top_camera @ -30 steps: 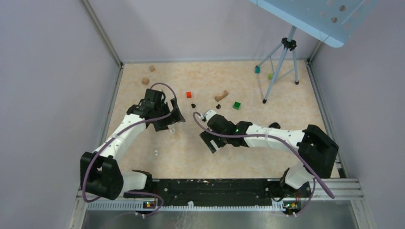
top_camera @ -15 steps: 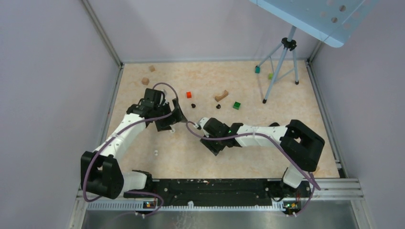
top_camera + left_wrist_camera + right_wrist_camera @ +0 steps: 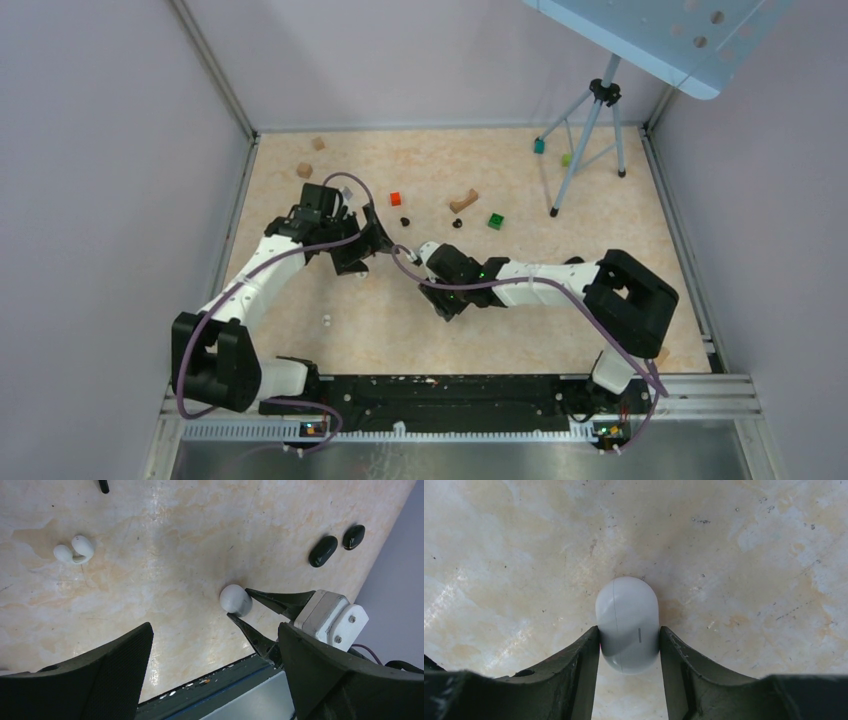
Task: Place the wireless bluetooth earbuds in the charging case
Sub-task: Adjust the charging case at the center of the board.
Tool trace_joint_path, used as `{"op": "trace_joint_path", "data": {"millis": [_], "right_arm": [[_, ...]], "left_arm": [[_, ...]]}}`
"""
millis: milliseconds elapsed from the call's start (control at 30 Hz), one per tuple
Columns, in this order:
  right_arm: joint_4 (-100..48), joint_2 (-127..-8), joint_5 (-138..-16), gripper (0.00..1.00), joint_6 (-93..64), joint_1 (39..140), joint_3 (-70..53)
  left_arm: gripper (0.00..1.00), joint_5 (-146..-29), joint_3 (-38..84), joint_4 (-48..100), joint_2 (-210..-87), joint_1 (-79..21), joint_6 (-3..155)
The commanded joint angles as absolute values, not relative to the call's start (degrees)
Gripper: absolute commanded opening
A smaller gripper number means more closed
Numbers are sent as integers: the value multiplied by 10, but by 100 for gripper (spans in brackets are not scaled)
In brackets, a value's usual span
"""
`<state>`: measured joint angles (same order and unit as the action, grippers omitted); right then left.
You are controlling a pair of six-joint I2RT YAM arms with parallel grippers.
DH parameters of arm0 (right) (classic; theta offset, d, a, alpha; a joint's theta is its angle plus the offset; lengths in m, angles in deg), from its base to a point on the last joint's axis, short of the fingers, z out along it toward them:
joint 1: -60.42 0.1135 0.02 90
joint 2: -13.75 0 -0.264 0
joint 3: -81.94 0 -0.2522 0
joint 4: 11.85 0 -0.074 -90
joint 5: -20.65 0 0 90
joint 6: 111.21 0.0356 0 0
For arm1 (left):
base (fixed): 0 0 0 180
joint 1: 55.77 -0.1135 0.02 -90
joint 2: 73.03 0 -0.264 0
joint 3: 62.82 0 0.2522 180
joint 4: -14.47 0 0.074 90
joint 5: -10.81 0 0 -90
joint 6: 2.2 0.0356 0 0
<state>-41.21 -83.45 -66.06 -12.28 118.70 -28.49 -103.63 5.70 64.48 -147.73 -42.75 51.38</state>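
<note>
The white charging case (image 3: 627, 622) lies closed on the marbled table, its lid seam visible. My right gripper (image 3: 629, 635) is shut on it, with both dark fingers (image 3: 579, 665) pressed against its sides. From the left wrist, the case (image 3: 235, 600) shows between the right gripper's pointed fingertips (image 3: 272, 599). One white hooked earbud (image 3: 75, 552) lies loose on the table, apart from the case. My left gripper (image 3: 215, 630) hovers wide open above the table with nothing between its fingers. In the top view the two grippers meet near the table's middle left, where the right gripper hides the case.
Two black pebble-like pieces (image 3: 323, 551) lie beyond the case. A red block (image 3: 395, 198), a green block (image 3: 496, 221), a curved wooden piece (image 3: 463, 201) and brown cubes (image 3: 304, 170) are scattered at the back. A tripod (image 3: 590, 130) stands at the back right.
My right arm has reached left toward the left gripper, and its fingers have closed from wide open onto the case. The left gripper has edged slightly and stayed open.
</note>
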Motion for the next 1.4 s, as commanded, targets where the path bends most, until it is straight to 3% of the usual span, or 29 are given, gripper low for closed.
{"op": "trace_joint_path", "data": {"millis": [0, 100, 267, 367, 900, 1367], "right_arm": [[-382, -827, -667, 44, -79, 1177, -299], [-388, -827, -661, 47, -70, 1177, -298], [-421, -842, -630, 64, -70, 1177, -282], [-440, -843, -602, 69, -69, 1176, -278], [-508, -785, -546, 72, -16, 1085, -303], [-537, -730, -588, 73, 337, 1086, -262]], "left_arm": [[99, -1060, 60, 618, -1476, -433, 505], [99, -1060, 53, 616, -1477, -433, 505], [99, -1057, 46, 615, -1479, -433, 506], [99, -1053, 45, 615, -1478, -433, 509], [99, -1061, 46, 598, -1486, -434, 526], [99, -1060, 45, 580, -1476, -434, 522]]}}
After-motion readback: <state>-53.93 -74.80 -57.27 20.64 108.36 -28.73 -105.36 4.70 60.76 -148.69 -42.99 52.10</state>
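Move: The white charging case is already between the right hand's fingertips, down on the table, its middle practically at the hand point. From there a black capsule lies about 17 cm to the right and 3 cm farther out, the white earbuds some 14 cm left and 5 cm ahead, and a small black knob about 15 cm ahead and 4 cm right. From the waiting left hand, the case is roughly 10 cm right, 4 cm back and 12 cm below. The charging case is let go by the right hand: the fingers spread, staying low, then the hand leaves it to the right by about 9 cm, also going forward some 4 cm, towards the black capsule. At the end it rises about 4 cm and eases slightly back left, the wrist turning clockwise by roughly 45 degrees overall, mostly late, fingers open. ##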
